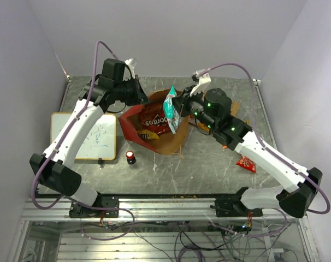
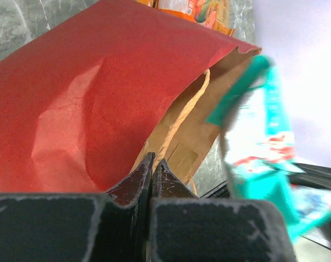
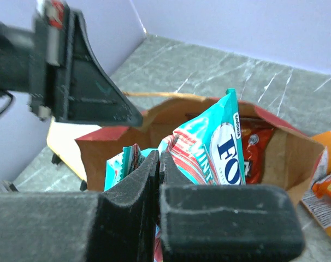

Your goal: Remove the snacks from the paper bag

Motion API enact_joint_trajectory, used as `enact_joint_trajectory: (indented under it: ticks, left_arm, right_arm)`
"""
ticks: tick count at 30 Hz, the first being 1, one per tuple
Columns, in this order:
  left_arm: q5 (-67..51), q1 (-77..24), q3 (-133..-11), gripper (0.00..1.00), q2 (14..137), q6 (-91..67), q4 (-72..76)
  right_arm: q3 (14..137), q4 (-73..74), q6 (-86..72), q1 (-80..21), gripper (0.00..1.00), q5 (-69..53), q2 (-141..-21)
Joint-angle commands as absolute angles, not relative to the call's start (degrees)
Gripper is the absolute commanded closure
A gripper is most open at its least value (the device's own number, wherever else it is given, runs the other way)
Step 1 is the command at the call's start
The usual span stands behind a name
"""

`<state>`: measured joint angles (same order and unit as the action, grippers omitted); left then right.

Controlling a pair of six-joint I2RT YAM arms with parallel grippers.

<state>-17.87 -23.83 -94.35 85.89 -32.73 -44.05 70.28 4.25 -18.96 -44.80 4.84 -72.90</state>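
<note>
The paper bag (image 1: 166,143) lies at mid-table, red outside, brown inside, its mouth open. My left gripper (image 1: 144,97) is shut on the bag's cord handle; the left wrist view shows its jaws (image 2: 152,164) pinching the tan cord. My right gripper (image 1: 180,104) is shut on a teal mint packet (image 1: 171,112) and holds it up above the bag's mouth. The right wrist view shows this gripper (image 3: 159,158), the packet (image 3: 223,144) and the bag (image 3: 296,161). A red chip bag (image 1: 153,115) lies inside the bag and also shows in the right wrist view (image 3: 256,153).
A small red packet (image 1: 246,163) and orange packets (image 1: 228,140) lie on the table by the right arm. A red-and-black cylinder (image 1: 131,157) stands in front of the bag. A white board (image 1: 92,136) lies at the left.
</note>
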Motion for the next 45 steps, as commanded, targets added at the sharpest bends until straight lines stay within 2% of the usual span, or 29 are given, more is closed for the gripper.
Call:
enact_joint_trajectory:
  ticks: [1,7,11,20,24,29,36,40,45]
  left_arm:
    - [-15.7,-24.0,-96.5,0.93,86.9,-31.7,-45.6]
    - [-13.4,-24.0,-102.4,0.93,89.6,-30.5,-48.2]
    - [-14.1,-24.0,-104.3,0.93,90.5,-30.9,-48.1]
    - [-15.9,-23.9,-104.0,0.93,90.5,-31.0,-48.8]
    - [-19.8,-24.0,-102.6,0.93,89.5,-31.9,-45.3]
    - [-21.0,-23.9,-101.1,0.93,88.0,-32.2,-43.8]
    - [-21.9,-23.9,-100.9,0.93,87.8,-29.9,-44.0]
    - [-21.4,-23.9,-104.7,0.93,90.5,-26.9,-46.9]
    - [-21.4,-23.3,-106.7,0.93,91.7,-25.1,-47.4]
  right_arm:
    - [76.7,8.5,-18.3,-44.5,1.0,9.6,-69.6]
    - [83.0,14.6,-17.8,-42.0,1.0,11.3,-67.5]
    - [84.4,13.6,-15.6,-38.6,1.0,11.7,-68.2]
    - [85.9,6.5,-19.6,-19.9,1.0,4.4,-75.3]
    - [80.3,0.3,-17.5,-15.0,1.0,3.2,-80.1]
    - [75.1,-5.6,-9.8,-13.7,1.0,2.9,-87.9]
    - [77.5,-8.5,5.3,-14.1,1.0,2.9,-101.2]
    - [76.9,-10.6,16.0,-14.5,1.0,5.0,-105.6]
    - [77.6,-10.0,22.4,-15.6,1.0,0.0,-109.9]
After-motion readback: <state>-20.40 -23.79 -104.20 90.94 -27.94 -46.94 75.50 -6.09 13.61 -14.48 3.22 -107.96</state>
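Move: The snack pile on the flattened cardboard lies some 22 cm ahead, 23 cm right and 31 cm below the right hand, which holds the mint pack. The open paper bag is about 10 cm ahead, 5 cm left and 26 cm below; the Doritos in it are 15 cm ahead, 5 cm left, 29 cm down. From the left hand, shut on the bag's handle, the pile is 20 cm ahead, 32 cm right. Still pinching the mint pack, the right hand rises 10 cm, swings forward-right and sinks 30 towards the pile. ##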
